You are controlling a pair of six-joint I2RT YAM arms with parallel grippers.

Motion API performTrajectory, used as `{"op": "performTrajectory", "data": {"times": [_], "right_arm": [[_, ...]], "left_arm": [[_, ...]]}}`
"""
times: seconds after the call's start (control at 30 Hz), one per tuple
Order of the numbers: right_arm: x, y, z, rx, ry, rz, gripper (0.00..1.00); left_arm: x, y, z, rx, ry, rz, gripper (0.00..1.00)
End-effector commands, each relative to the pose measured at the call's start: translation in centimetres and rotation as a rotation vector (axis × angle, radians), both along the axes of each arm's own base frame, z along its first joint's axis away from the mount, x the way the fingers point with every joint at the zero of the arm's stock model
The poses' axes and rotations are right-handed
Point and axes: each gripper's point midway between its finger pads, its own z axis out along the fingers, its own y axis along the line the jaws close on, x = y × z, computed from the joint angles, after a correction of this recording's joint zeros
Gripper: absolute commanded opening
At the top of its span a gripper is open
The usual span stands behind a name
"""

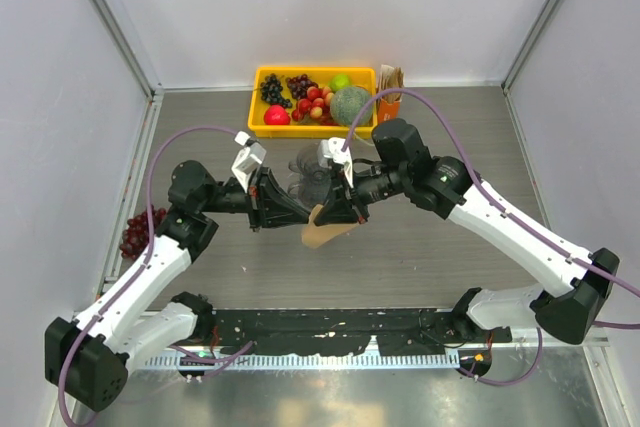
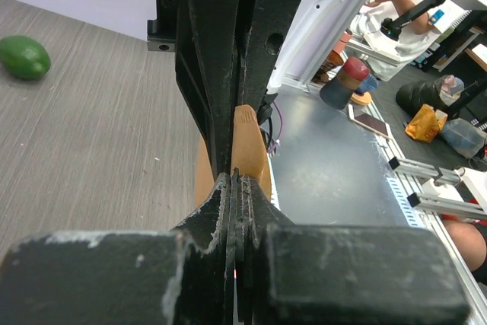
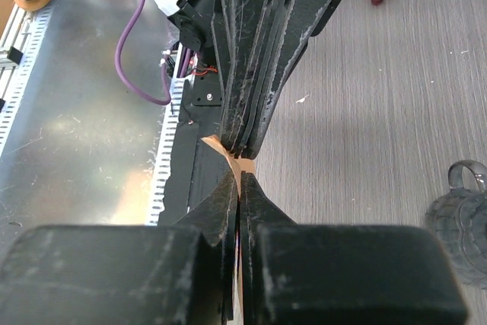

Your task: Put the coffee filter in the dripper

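Above the table's middle hangs the coffee filter (image 1: 322, 233), a tan paper, pinched from both sides. My left gripper (image 1: 303, 215) comes in from the left and my right gripper (image 1: 338, 214) from the right, tips nearly meeting. In the left wrist view my left gripper (image 2: 234, 177) is shut with the coffee filter (image 2: 248, 141) showing just past its tips. The right wrist view has my right gripper (image 3: 242, 177) shut on the coffee filter (image 3: 228, 151). The dripper (image 1: 304, 173), smoky and transparent, stands on the table just behind the grippers; the dripper (image 3: 461, 220) is apart from the paper.
A yellow bin (image 1: 260, 119) of fruit with a green melon (image 1: 350, 105) stands at the back, a bundle of brown papers (image 1: 390, 79) to its right. Red grapes (image 1: 138, 231) lie at the left edge. A green fruit (image 2: 24, 56) lies on the table. A black rail (image 1: 330, 332) runs along the near edge.
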Motion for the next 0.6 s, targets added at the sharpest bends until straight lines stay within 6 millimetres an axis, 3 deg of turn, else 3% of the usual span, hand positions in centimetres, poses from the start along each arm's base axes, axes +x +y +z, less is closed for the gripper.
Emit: {"op": "performTrajectory", "data": {"times": [0.0, 0.3, 0.5, 0.57], "right_arm": [[0.4, 0.6, 2.1, 0.048, -0.044, -0.005, 0.05], [-0.1, -0.2, 1.9, 0.049, -0.080, 0.007, 0.05], [-1.0, -1.3, 1.4, 0.041, -0.120, 0.026, 0.05], [-1.2, -1.4, 1.3, 0.043, -0.127, 0.033, 0.05]], "left_arm": [[0.0, -0.3, 0.7, -0.017, -0.038, -0.005, 0.00], [0.3, 0.3, 0.4, 0.024, -0.050, 0.029, 0.02], [-0.1, 1.5, 2.1, -0.022, -0.091, 0.028, 0.35], [-0.3, 1.6, 2.1, -0.022, -0.102, 0.026, 0.40]]}}
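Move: Both closed grippers pinch the coffee filter, whose middle is about 3 cm below the right hand, 2 cm nearer the bases and 1 cm to its right. The dripper stands some 17 cm ahead of the right hand, level with it sideways and about 15 cm lower, on the glass server, whose middle is some 25 cm below the hand. From the left hand the dripper is about 17 cm ahead, 2 cm right and 15 cm down. The filter's upper edge is let go by the left fingers, which first ease about 1 cm down and slightly forward still pinching it, then open to roughly a third and back off left and up again by about 1 cm. The right hand keeps its pinch, holds nearly still, then draws about 1 cm right and slightly back, away from the left gripper. ##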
